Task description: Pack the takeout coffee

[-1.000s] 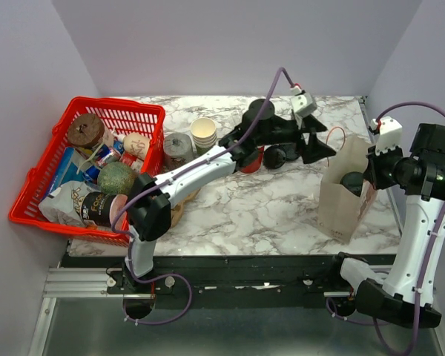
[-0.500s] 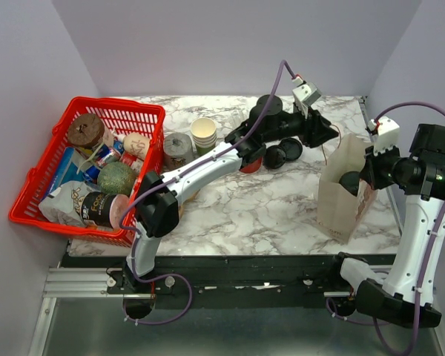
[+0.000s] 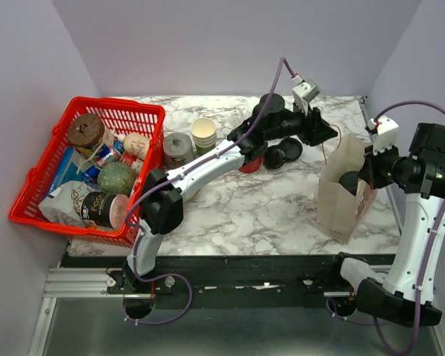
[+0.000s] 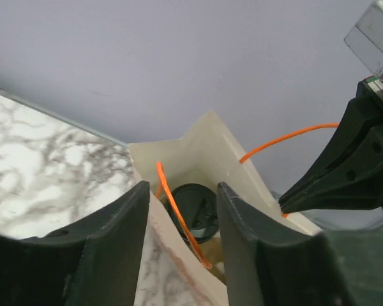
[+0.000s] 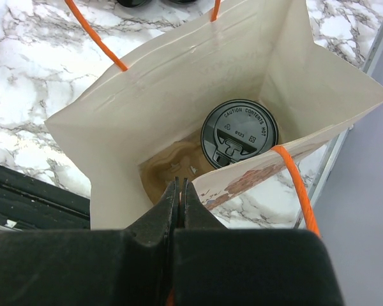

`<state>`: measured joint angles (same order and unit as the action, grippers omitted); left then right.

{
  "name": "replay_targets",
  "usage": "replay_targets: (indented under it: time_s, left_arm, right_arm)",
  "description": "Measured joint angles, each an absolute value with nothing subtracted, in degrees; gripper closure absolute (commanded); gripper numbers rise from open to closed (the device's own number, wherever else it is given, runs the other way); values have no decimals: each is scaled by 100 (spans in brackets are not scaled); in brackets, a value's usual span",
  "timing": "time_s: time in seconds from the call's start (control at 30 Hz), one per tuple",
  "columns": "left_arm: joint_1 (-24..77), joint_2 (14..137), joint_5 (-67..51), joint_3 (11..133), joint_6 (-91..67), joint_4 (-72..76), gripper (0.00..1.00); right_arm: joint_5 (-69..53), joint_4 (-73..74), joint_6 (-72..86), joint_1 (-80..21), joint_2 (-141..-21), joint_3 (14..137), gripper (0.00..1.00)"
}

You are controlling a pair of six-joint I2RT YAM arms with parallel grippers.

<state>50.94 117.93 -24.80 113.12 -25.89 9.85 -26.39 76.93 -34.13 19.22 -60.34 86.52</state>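
The takeout coffee stands upright inside the cream paper bag, and only its round black lid shows. My right gripper is shut on the bag's near rim, at the bag's right side in the top view. My left gripper hangs above the table just left of the bag's far top edge, half open with an orange bag handle between its fingers. Through the left gripper's gap I see the bag's mouth and the coffee lid below an orange handle.
A red basket full of groceries sits at the left. A stack of lidless paper cups, a grey tin, loose black lids and a red cup stand mid-table under the left arm.
My left gripper has moved slightly toward the far edge, away from the bag's mouth, and its jaws have narrowed. The right arm and the bag have stayed put.
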Motion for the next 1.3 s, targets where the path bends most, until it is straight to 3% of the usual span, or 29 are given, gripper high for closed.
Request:
replay_targets:
  time_s: [0.03,0.1,0.13,0.2,0.43,0.47,0.7,0.73,0.77,0.83,0.9,0.93,1.3]
  left_arm:
    - [5085,11837,-2530,11325,-2648,1002,68]
    - [5068,11926,-2731,11323,-2799,1063,77]
    - [5063,11972,-2875,11312,-2864,1111,91]
    - [5033,12005,-3155,11257,-2991,1208,100]
    - [4845,11878,-3771,10842,-3295,1603,100]
    - [4810,11834,-3806,10777,-3317,1621,100]
    - [4414,11459,-3859,10591,-3544,1721,100]
    - [4370,11393,-3857,10567,-3583,1774,100]
    - [4355,11351,-3859,10543,-3610,1798,100]
    - [4355,11249,-3859,10447,-3675,1914,100]
    - [4381,11183,-3859,10355,-3712,1979,100]
    - [4397,11174,-3859,10309,-3719,2010,100]
    - [4431,11174,-3857,10189,-3691,1957,100]
  right_arm:
    - [-2639,7693,-3413,1922,-6034,8652,100]
    - [-2641,7693,-3413,1922,-6045,8654,100]
    - [-2641,7695,-3413,1922,-6062,8667,100]
    - [-2646,7695,-3411,1922,-6128,8733,99]
    - [-2744,7714,-3378,1922,-6578,9185,95]
    - [-2762,7714,-3378,1922,-6619,9229,88]
    - [-2912,7721,-3454,1922,-6783,9463,62]
    - [-2932,7721,-3452,1922,-6799,9463,57]
    - [-2941,7721,-3463,1922,-6820,9463,44]
    - [-2952,7723,-3463,1922,-6869,9463,29]
    - [-2950,7719,-3511,1922,-6899,9439,4]
    - [-2961,7714,-3579,1922,-6897,9395,0]
    - [-2923,7730,-3865,1922,-6689,8632,0]
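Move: The left hand's open fingers are right at the bag's left handle, its top about 1 cm back and 2 cm to the right. The lidded cup inside the bag lies some 2 cm back, 10 to the right and 24 below that hand. The right hand still pinches the right handle; from it the left handle is about 10 cm ahead, 7 left and 6 above, the cup 8 ahead, straight in line and 17 below. Left pinches the left handle and draws it about 5 cm left; right advances 3 cm, opens and sinks. ##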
